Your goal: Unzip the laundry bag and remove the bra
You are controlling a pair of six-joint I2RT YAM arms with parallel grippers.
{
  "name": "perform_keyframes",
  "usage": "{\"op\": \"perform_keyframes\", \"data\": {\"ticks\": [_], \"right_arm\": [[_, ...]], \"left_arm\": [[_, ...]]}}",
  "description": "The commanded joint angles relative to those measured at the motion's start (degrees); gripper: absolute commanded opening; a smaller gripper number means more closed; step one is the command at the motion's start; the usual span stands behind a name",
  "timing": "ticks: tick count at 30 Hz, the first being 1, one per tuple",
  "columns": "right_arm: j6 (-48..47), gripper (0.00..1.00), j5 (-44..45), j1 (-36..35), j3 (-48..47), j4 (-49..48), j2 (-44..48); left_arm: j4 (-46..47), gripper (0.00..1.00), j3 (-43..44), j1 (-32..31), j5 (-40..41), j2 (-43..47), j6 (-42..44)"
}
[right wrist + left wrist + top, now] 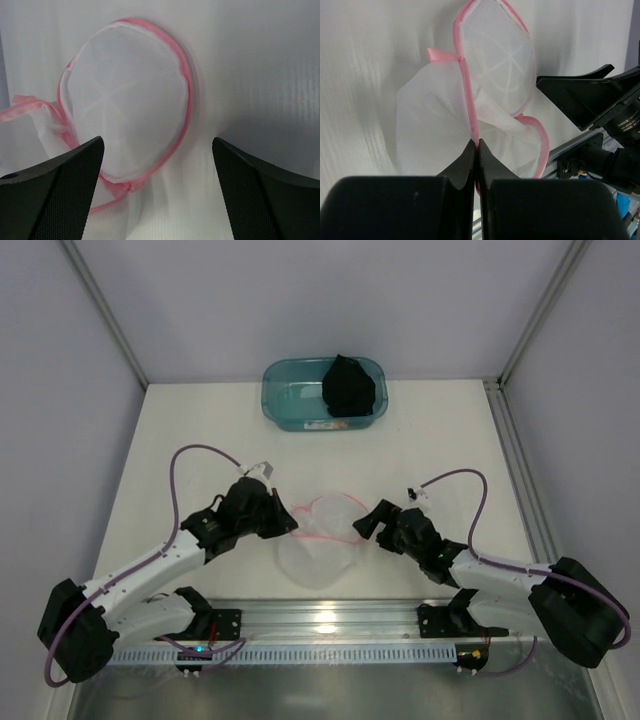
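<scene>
The laundry bag (325, 535) is a white mesh pouch with a pink rim. It is partly lifted off the table between the two arms. My left gripper (287, 523) is shut on the bag's pink rim (470, 110) at its left side. My right gripper (366, 523) is open and empty just right of the bag (127, 100). The pink zip pull (131, 186) lies between its fingers. The bra (348, 387) is a black lump resting in the right half of the teal tub at the back.
The teal translucent tub (290, 395) stands at the far middle of the table. Metal frame posts run up at the back left and right. A metal rail (330, 620) lies along the near edge by the arm bases.
</scene>
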State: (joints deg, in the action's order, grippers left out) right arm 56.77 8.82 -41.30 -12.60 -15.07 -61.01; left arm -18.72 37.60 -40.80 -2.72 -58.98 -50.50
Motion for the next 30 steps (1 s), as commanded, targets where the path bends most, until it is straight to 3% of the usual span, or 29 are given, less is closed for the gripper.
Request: {"op": "perform_keyframes", "data": {"ticks": [1,7,13,14,16,17,20,26,30], "right_arm": [[2.90,0.92,0.50,-0.36,-0.41,-7.59,-4.45],[4.92,0.81,-0.38,-0.89,-0.67,-12.87,-9.65],[4.67,0.60,0.14,-0.98,0.12,-14.28,-9.21],[4.58,0.49,0.49,-0.98,0.21,-14.29,-8.86],[3.70,0.37,0.85,-0.98,0.38,-13.59,-7.46],[3.43,0.22,1.72,-1.06,0.38,-13.06,-6.84],[1.85,0.06,3.92,-0.98,0.56,-10.43,-3.25],[-4.20,0.04,7.00,-0.98,0.65,-4.89,6.51],[-12.26,0.04,9.28,-1.24,-1.80,3.79,15.21]], "left_arm": [[1.23,0.00,1.95,0.19,-0.79,1.06,-0.04],[1.84,0.00,1.42,0.28,-0.71,1.41,-0.30],[2.20,0.00,1.42,0.28,-0.88,1.41,-0.30],[2.20,0.00,1.42,0.28,-0.88,1.33,-0.30],[2.20,0.00,1.33,0.28,-0.88,1.32,-0.39],[2.20,0.00,1.24,0.28,-0.80,1.41,-0.39],[2.72,0.00,0.89,0.28,-0.62,1.33,-0.30],[5.97,0.00,0.80,0.28,-0.62,-0.69,-0.13],[11.49,0.00,2.64,0.37,-1.49,-4.82,0.75]]}}
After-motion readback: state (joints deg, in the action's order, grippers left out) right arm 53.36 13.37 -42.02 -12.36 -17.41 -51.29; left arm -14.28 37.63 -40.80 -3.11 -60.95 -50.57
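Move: The right rim of the laundry bag's round lid lies between and just beyond the right hand's open fingers, about 1 cm ahead, 2 cm left and 1 cm below. From that hand, the lid's middle is some 3 cm ahead, 6 cm left and 2 cm lower; the loose bag body is about 12 cm left, 7 cm back and 2 cm lower. From the left hand, the right rim lies roughly 16 cm right, level fore and aft, and 7 cm below. Right hand eases left and forward, shuts on the lid's rim, then lifts about 5 cm; left keeps its pinch. ##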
